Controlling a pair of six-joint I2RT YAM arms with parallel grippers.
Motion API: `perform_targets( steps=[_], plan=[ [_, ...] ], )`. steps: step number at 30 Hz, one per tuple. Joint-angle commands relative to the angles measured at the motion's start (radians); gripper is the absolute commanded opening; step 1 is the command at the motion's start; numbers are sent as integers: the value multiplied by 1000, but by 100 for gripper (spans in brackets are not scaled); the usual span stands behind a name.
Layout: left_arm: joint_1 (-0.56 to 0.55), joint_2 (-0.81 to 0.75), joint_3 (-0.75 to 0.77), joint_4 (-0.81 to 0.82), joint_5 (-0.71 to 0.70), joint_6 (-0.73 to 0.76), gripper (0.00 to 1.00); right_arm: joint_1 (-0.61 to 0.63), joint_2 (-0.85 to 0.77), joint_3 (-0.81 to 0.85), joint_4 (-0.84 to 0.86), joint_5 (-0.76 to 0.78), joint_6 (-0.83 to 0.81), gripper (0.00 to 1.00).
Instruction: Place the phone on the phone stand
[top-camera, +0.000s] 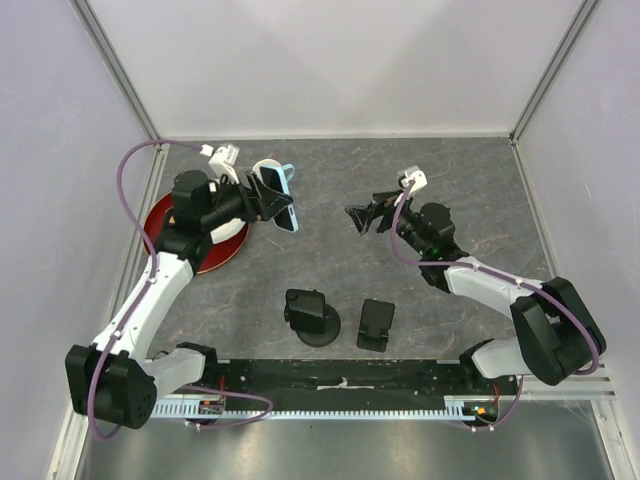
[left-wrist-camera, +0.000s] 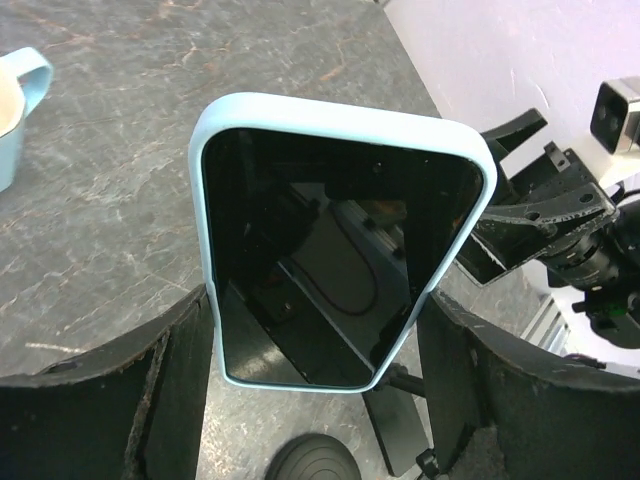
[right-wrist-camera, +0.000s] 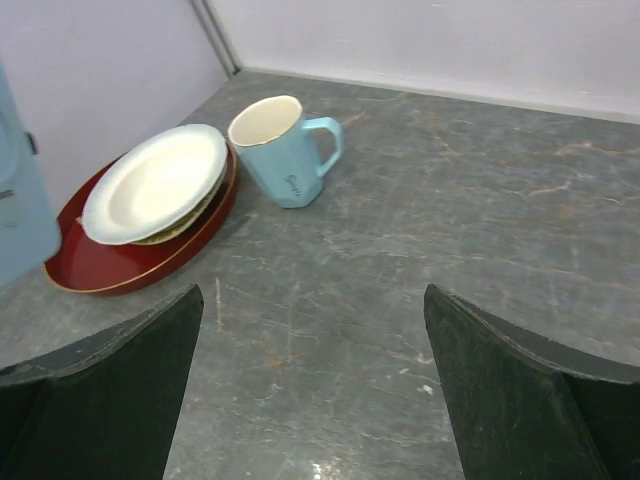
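Observation:
The phone (top-camera: 284, 207), black-screened in a light blue case, is held off the table by my left gripper (top-camera: 268, 200), which is shut on its long edges. In the left wrist view the phone (left-wrist-camera: 340, 240) stands upright between the two fingers (left-wrist-camera: 180, 370), screen toward the camera. Two black phone stands rest near the front: one with a round base (top-camera: 312, 317) and a rectangular one (top-camera: 376, 325). Both also show below the phone, the round base (left-wrist-camera: 312, 460) and the rectangular stand (left-wrist-camera: 395, 425). My right gripper (top-camera: 362, 218) hovers open and empty to the phone's right, facing it.
A light blue mug (right-wrist-camera: 285, 150) stands at the back left beside a white plate (right-wrist-camera: 155, 180) on a red tray (right-wrist-camera: 130, 260). The right arm's open gripper (left-wrist-camera: 540, 220) is close to the phone's right side. Walls enclose the table on three sides.

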Motion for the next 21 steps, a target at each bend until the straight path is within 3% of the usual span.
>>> perform_targets(
  steps=[1, 5, 8, 12, 15, 21],
  plan=[
    [-59, 24, 98, 85, 10, 127, 2, 31, 7, 65, -43, -13, -17, 98],
    [-74, -19, 73, 114, -33, 139, 2, 69, 0, 150, -122, 36, 3, 98],
    [-76, -74, 12, 128, -102, 138, 2, 94, -11, 277, -279, 122, 23, 98],
    [-83, -119, -17, 89, -188, 161, 2, 99, 77, 598, -750, 128, 75, 98],
    [-94, -133, -22, 69, -224, 172, 2, 100, 183, 799, -976, 58, 69, 98],
    [-99, -133, -20, 63, -204, 169, 2, 99, 246, 962, -1025, -86, 20, 93]
  ],
)
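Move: The upright blue-cased phone is still in the left gripper; the empty, open right gripper stands some 17 cm to that hand's right, 3 cm farther out and 7 cm lower. From the right hand the phone lies about 17 cm left, 2 cm back and 7 cm higher, with the mug roughly 20 cm left, 16 cm ahead and 16 cm lower. From the left hand, the round-based stand is 17 cm back, 7 cm right and 20 cm lower. Raise the open right gripper about 12 cm while bringing it some 7 cm left towards the phone and 4 cm forward, slowly at first and then fast, tipping its fingers about 10 degrees down. Keep the left gripper's hold on the phone: let it slide 2 cm right and come back, lifting slightly and tilting its fingers up nearly 10 degrees. ##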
